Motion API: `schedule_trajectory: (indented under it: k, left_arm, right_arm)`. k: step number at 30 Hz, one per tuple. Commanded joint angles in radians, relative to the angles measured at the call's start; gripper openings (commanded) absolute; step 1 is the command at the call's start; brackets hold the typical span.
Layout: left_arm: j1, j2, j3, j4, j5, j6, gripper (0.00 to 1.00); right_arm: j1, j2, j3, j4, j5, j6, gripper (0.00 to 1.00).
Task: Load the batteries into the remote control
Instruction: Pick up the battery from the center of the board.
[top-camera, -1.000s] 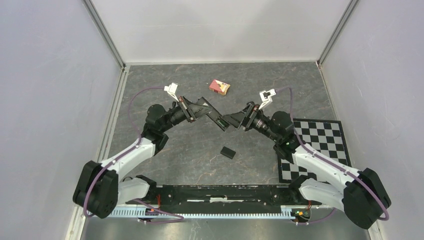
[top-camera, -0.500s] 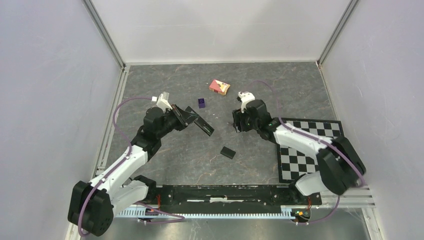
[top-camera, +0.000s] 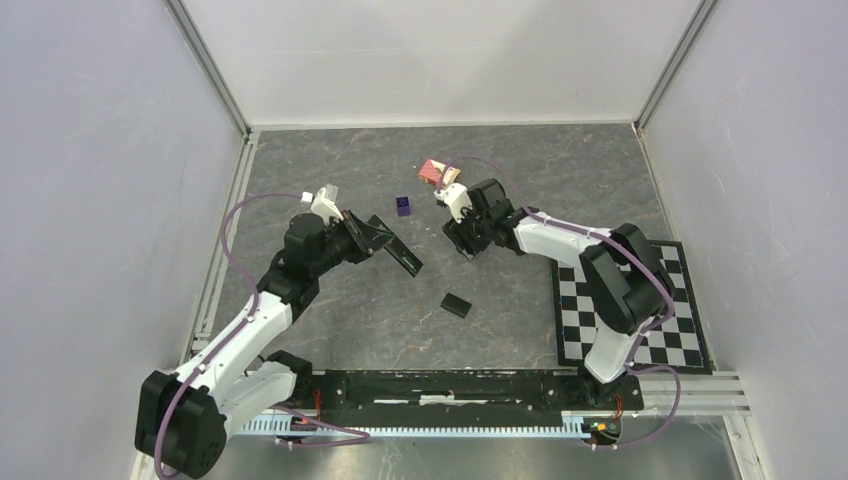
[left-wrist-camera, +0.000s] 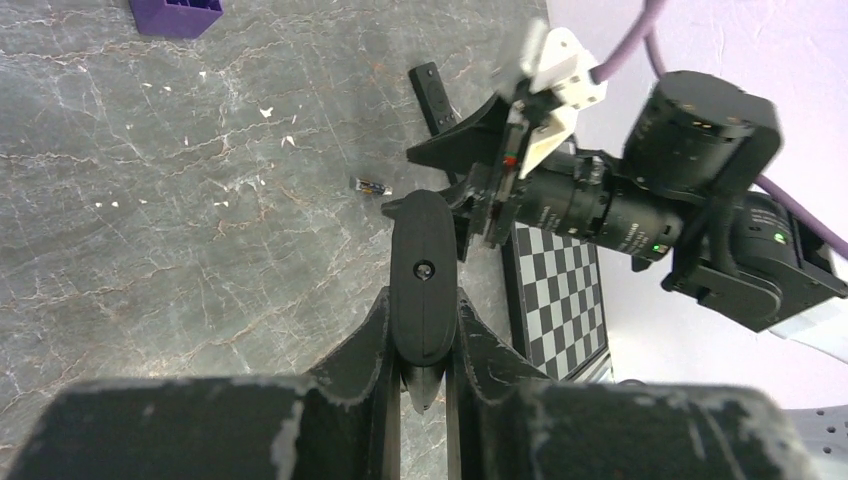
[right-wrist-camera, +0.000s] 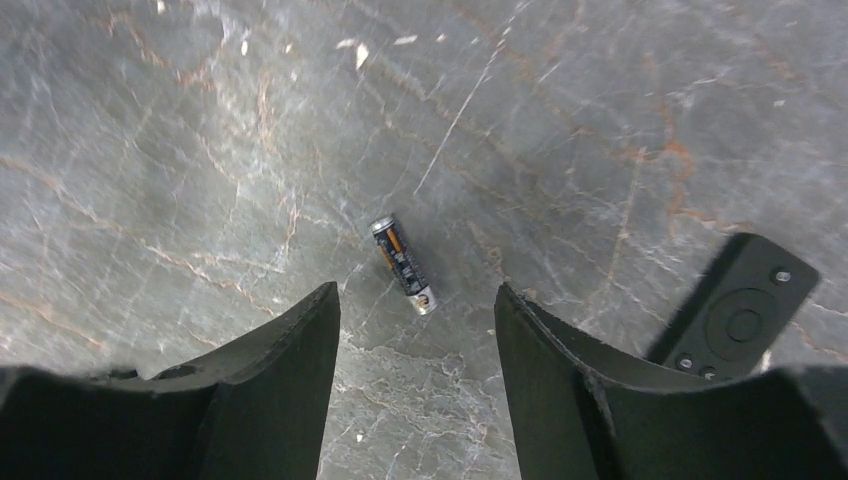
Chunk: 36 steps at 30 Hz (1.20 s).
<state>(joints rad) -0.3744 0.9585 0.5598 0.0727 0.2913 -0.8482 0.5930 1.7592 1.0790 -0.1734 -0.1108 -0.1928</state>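
My left gripper (left-wrist-camera: 425, 325) is shut on the remote control (left-wrist-camera: 424, 270), a slim black bar held above the table and pointing at the right arm. In the top view the left gripper (top-camera: 372, 235) holds the remote control (top-camera: 400, 254) left of centre. One battery (right-wrist-camera: 402, 265), a tiny dark cylinder with silver ends, lies flat on the table. My right gripper (right-wrist-camera: 415, 300) hovers open just short of it, jaws apart, with nothing between them. The battery (left-wrist-camera: 370, 185) also shows in the left wrist view. In the top view the right gripper (top-camera: 462, 240) hides it.
A small flat black piece (top-camera: 456, 305) lies on the table nearer the arm bases. A purple cube (top-camera: 403, 207) and a red-and-white box (top-camera: 438, 172) sit further back. A checkerboard mat (top-camera: 640, 310) covers the right side. White walls enclose the table.
The right arm swung away from the remote, left and toward the back, down over the battery, its jaws narrowing somewhat. The left arm drew back left with the remote.
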Motion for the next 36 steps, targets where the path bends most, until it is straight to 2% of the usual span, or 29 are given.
schedule_trajectory:
  k: [1,8,15,19,25,31,36]
  left_arm:
    - [0.006,-0.014,0.054,0.010,0.034,0.052,0.02]
    - [0.011,0.001,0.058,0.016,0.044,0.052,0.02]
    - [0.012,0.021,0.063,0.030,0.054,0.045,0.02]
    - [0.013,0.020,0.061,0.032,0.055,0.043,0.02]
    - [0.013,0.019,0.052,0.037,0.048,0.038,0.02]
    - [0.013,0.005,0.000,0.127,0.026,0.015,0.02]
    - [0.013,0.029,-0.028,0.174,0.024,-0.004,0.02]
  right_arm:
    - [-0.005,0.052,0.070,-0.080,-0.069,-0.121,0.61]
    - [-0.008,0.120,0.123,-0.127,-0.098,-0.135,0.39]
    - [-0.030,0.170,0.154,-0.173,-0.106,-0.127,0.29]
    - [-0.039,0.198,0.177,-0.212,-0.100,-0.116,0.19]
    - [-0.038,0.141,0.106,-0.112,-0.015,-0.082,0.01]
    - [-0.038,-0.023,-0.023,0.045,-0.050,-0.004,0.00]
    - [-0.036,-0.160,-0.083,0.097,-0.159,0.070,0.00]
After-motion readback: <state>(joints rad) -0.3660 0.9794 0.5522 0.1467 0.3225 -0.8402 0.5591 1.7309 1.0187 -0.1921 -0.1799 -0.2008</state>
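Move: Almost straight below the right hand lies the battery, about 4 cm down and a centimetre ahead and to the left. Of that hand, the black remote lies roughly 12 cm right and 6 cm ahead, the black cover about 13 cm back and 2 cm left, and the purple box some 11 cm ahead and 17 cm left, all on the table. From the left hand, still holding the opened remote, the battery is about 7 cm ahead, 17 cm right and 18 cm below. Sinking about 3.5 cm onto the battery while tipping and turning slightly counter-clockwise, the right hand closes its open fingers and pinches the battery off its middle, leaving one end poking out between the tips. Then it backs off a good 2 cm and rises about as much, edging right, with the fingers shut on the battery. ##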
